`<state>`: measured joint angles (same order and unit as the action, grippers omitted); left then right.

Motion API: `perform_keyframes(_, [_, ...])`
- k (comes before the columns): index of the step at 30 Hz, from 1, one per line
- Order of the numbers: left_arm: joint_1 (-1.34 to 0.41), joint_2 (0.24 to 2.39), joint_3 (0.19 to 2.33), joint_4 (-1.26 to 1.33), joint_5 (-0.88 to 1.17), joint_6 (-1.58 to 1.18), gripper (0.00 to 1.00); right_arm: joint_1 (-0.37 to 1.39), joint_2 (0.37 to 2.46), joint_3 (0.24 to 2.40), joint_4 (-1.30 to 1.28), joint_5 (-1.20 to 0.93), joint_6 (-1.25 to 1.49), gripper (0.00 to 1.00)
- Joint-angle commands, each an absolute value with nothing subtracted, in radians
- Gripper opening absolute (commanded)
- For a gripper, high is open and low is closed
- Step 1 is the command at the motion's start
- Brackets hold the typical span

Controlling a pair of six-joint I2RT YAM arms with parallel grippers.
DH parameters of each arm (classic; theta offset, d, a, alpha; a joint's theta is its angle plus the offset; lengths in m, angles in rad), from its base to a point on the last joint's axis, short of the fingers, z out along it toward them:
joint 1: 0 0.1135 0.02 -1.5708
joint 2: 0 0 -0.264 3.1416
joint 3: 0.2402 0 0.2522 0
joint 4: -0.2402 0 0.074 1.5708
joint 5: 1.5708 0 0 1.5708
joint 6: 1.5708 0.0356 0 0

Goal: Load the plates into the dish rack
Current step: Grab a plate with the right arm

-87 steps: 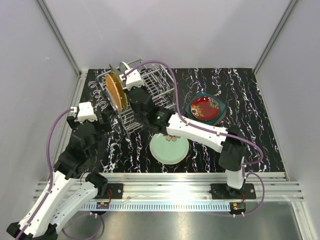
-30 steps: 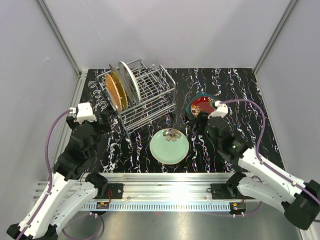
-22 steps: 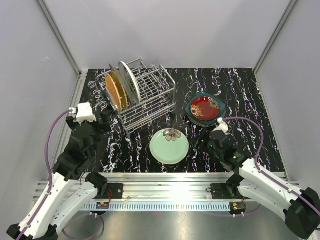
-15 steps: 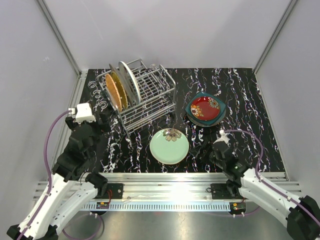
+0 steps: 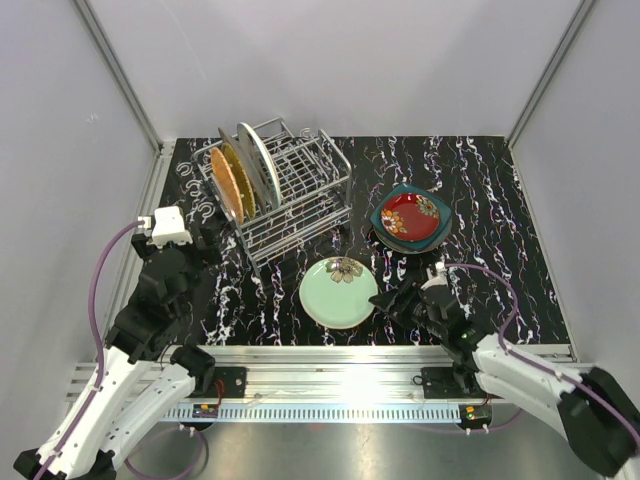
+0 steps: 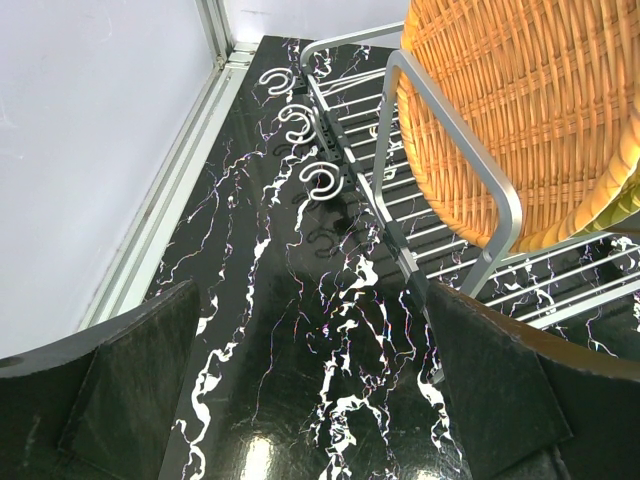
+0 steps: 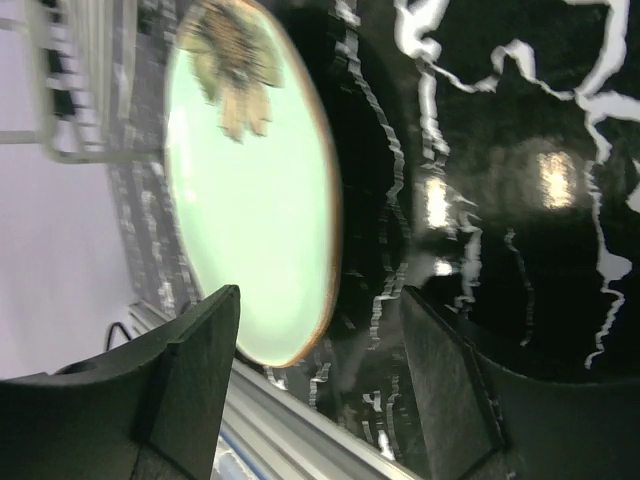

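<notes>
The dish rack (image 5: 295,190) stands at the back left. An orange woven plate (image 5: 228,185) and a grey plate (image 5: 258,165) stand upright in it. The orange plate (image 6: 530,110) fills the upper right of the left wrist view, behind a rack rail (image 6: 455,150). My left gripper (image 5: 208,240) (image 6: 320,400) hangs open over bare table, left of the rack. A pale green plate (image 5: 339,292) (image 7: 250,200) lies flat at the front centre. My right gripper (image 5: 386,303) (image 7: 320,370) is open, low beside that plate's right rim. A red plate (image 5: 408,213) rests on a dark teal one (image 5: 385,222).
White curled hooks (image 5: 195,200) (image 6: 300,130) stick out over the black marbled table (image 5: 480,190) from the left side of the rack. An aluminium rail (image 5: 330,355) runs along the near edge, close behind my right gripper. Grey walls enclose the table on three sides.
My right arm left the rack with the grey plate standing in it. It swung over the red plate, then came down toward the near edge beside the pale green plate. The left arm stayed still.
</notes>
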<state>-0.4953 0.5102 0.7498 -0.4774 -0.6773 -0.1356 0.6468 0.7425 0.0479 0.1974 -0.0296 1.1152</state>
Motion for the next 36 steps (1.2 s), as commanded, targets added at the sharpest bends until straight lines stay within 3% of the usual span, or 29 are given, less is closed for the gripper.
perform_keyframes(1, [-0.489, 0.509, 0.75, -0.434, -0.669, -0.132, 0.99, 0.643, 0.903, 0.034, 0.42, -0.073, 1.132, 0.72])
perform_keyframes(16, [-0.491, 0.508, 0.749, -0.433, -0.663, -0.129, 0.99, 0.643, 1.656, 0.077, 1.029, -0.153, 1.195, 0.65])
perform_keyframes(23, [-0.491, 0.512, 0.749, -0.433, -0.663, -0.13, 0.99, 0.641, 2.066, 0.067, 1.46, -0.184, 1.24, 0.45])
perform_keyframes(29, [-0.489, 0.515, 0.747, -0.431, -0.664, -0.129, 0.99, 0.643, 2.08, 0.078, 1.48, -0.178, 1.218, 0.31])
perform_keyframes(34, [-0.491, 0.515, 0.747, -0.429, -0.664, -0.127, 0.99, 0.643, 2.037, 0.069, 1.48, -0.183, 1.212, 0.11])
perform_keyframes(36, [-0.489, 0.517, 0.747, -0.43, -0.664, -0.127, 0.99, 0.643, 2.007, 0.058, 1.477, -0.178, 1.203, 0.08])
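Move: The green plate lies on the table with its middle about 11 cm to the left of the right hand and 3 cm ahead, some 4 cm lower. The stack with the red plate sits roughly 24 cm ahead and 7 cm to the right of that hand; the dish rack's middle is about 27 cm ahead and 27 cm left of it, some 4 cm higher. From the left hand, the green plate is about 33 cm right, 2 cm back and 26 cm below. The green plate's near right rim is met by the open right gripper, which goes left and forward about 8 cm and sinks some 3 cm, rolling its left side up about 15 degrees. It then stops there while the fingers, already narrowing on the way, finish closing to pinch the rim between them. ##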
